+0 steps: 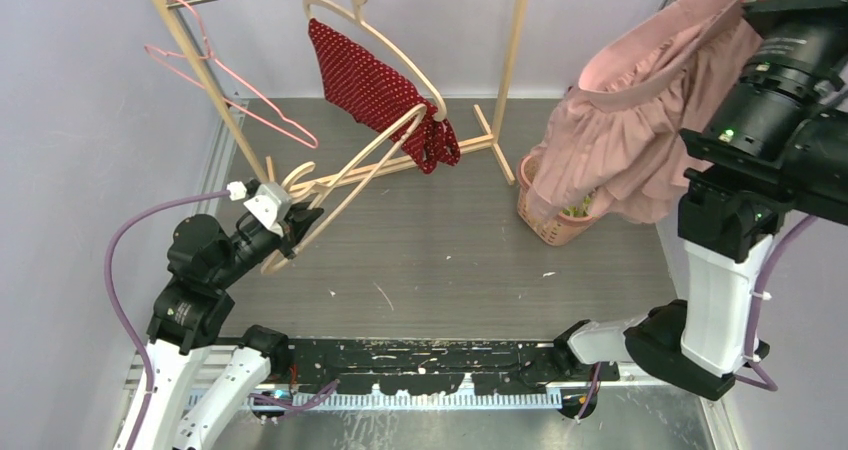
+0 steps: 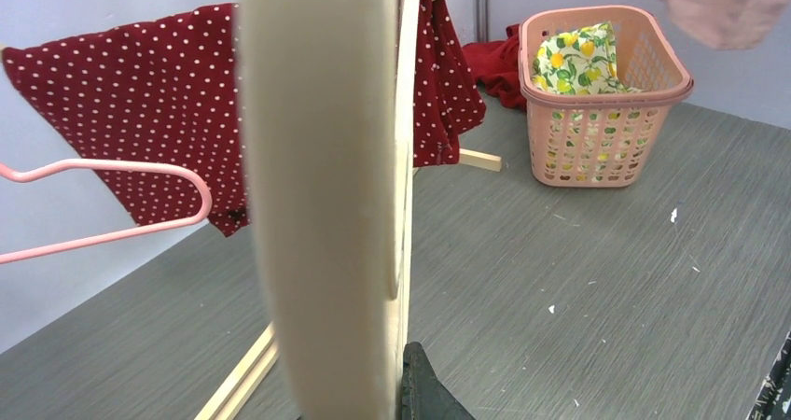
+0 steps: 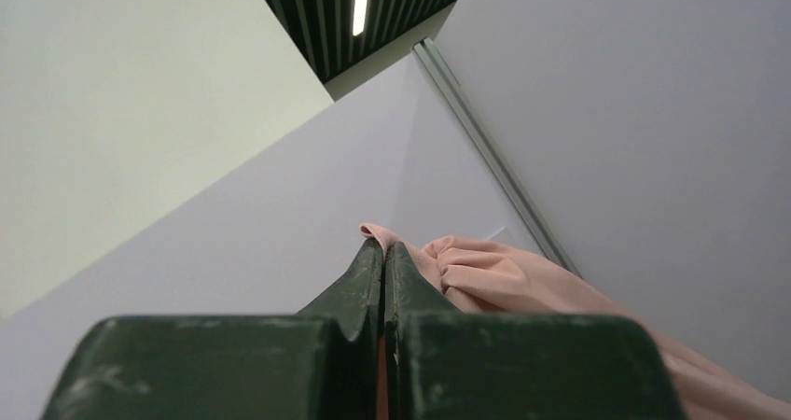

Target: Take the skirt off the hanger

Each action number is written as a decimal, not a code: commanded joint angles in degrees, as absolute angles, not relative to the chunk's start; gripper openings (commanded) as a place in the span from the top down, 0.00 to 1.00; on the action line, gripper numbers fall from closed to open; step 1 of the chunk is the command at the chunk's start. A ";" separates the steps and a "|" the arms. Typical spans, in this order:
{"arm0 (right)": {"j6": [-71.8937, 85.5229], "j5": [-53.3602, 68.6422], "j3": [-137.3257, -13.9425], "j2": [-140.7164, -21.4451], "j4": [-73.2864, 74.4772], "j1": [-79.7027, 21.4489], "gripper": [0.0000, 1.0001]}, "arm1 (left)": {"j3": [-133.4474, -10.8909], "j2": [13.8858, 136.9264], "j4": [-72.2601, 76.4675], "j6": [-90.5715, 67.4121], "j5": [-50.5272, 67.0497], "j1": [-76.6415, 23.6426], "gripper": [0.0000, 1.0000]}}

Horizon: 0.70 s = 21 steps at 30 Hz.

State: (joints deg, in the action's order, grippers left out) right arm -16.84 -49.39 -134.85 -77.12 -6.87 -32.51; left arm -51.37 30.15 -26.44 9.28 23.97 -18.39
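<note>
The pink skirt hangs free at the right, over the basket, held up by its waistband. My right gripper is shut on a fold of the skirt; in the top view its jaws are out of the frame past the upper right edge. My left gripper is shut on a bare wooden hanger that slants up toward the rack. In the left wrist view the hanger fills the middle, with one dark finger against it. A corner of the skirt shows at the top right there.
A wooden rack stands at the back with a red dotted garment on a second wooden hanger and an empty pink hanger. A pink basket holding floral cloth sits under the skirt. Grey walls close both sides.
</note>
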 commanded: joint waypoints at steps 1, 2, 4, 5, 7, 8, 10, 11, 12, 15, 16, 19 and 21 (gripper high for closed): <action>-18.09 -47.36 -136.58 -78.23 -10.91 -32.43 0.98 | -51.65 29.88 -22.50 9.93 23.82 -18.92 1.00; -18.49 -47.45 -136.44 -78.42 -11.38 -32.43 0.98 | -51.66 29.88 -22.53 10.01 23.82 -18.98 1.00; -19.28 -47.90 -137.08 -79.28 -11.60 -32.38 0.98 | -51.96 30.02 -22.58 10.02 23.83 -19.01 1.00; -19.69 -48.14 -137.52 -79.75 -11.34 -32.43 0.98 | -52.03 30.05 -22.59 10.02 23.82 -19.01 1.00; -20.59 -48.52 -137.90 -80.72 -11.20 -32.38 0.98 | -52.15 30.21 -22.60 10.09 23.82 -19.10 1.00; -20.98 -48.66 -137.96 -81.07 -11.24 -32.40 0.98 | -52.14 30.30 -22.67 10.10 23.72 -19.03 1.00; -21.98 -48.84 -137.90 -81.93 -11.38 -32.43 0.99 | -52.31 30.48 -22.68 10.18 23.73 -19.09 1.00; -22.82 -49.00 -137.90 -82.42 -11.72 -32.43 0.99 | -52.34 30.63 -22.68 10.19 23.73 -19.07 1.00; -23.83 -49.12 -137.88 -83.09 -12.22 -32.42 0.99 | -52.38 30.69 -22.75 10.20 23.66 -19.09 1.00; -26.62 -49.74 -138.48 -84.97 -12.80 -32.42 0.98 | -52.48 30.93 -22.85 10.33 23.61 -19.00 1.00; -27.62 -49.96 -138.45 -85.47 -13.07 -32.34 0.98 | -52.52 31.06 -22.96 10.29 23.57 -19.02 1.00; -28.81 -50.29 -138.68 -87.04 -13.01 -31.27 0.98 | -52.58 31.37 -23.08 10.28 23.47 -19.06 1.00; -28.73 -50.42 -138.60 -87.78 -12.37 -29.80 0.99 | -52.56 31.53 -23.03 10.28 23.42 -19.02 1.00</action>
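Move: The basket that the pink skirt, still held by the right hand, is taken to stands about 22 cm ahead, 4 cm left and some 62 cm below. The red cloth lies roughly 13 cm beyond the basket and 7 cm to its right; the rack foot is about 14 cm left of it and 5 cm farther out. From the left hand, still gripping the empty hangers, the basket is some 22 cm ahead, 46 cm right and 20 cm below. Right hand, still pinching the pink skirt, eases back, then swings about 9 cm forward-left towards the basket, tipping down. ##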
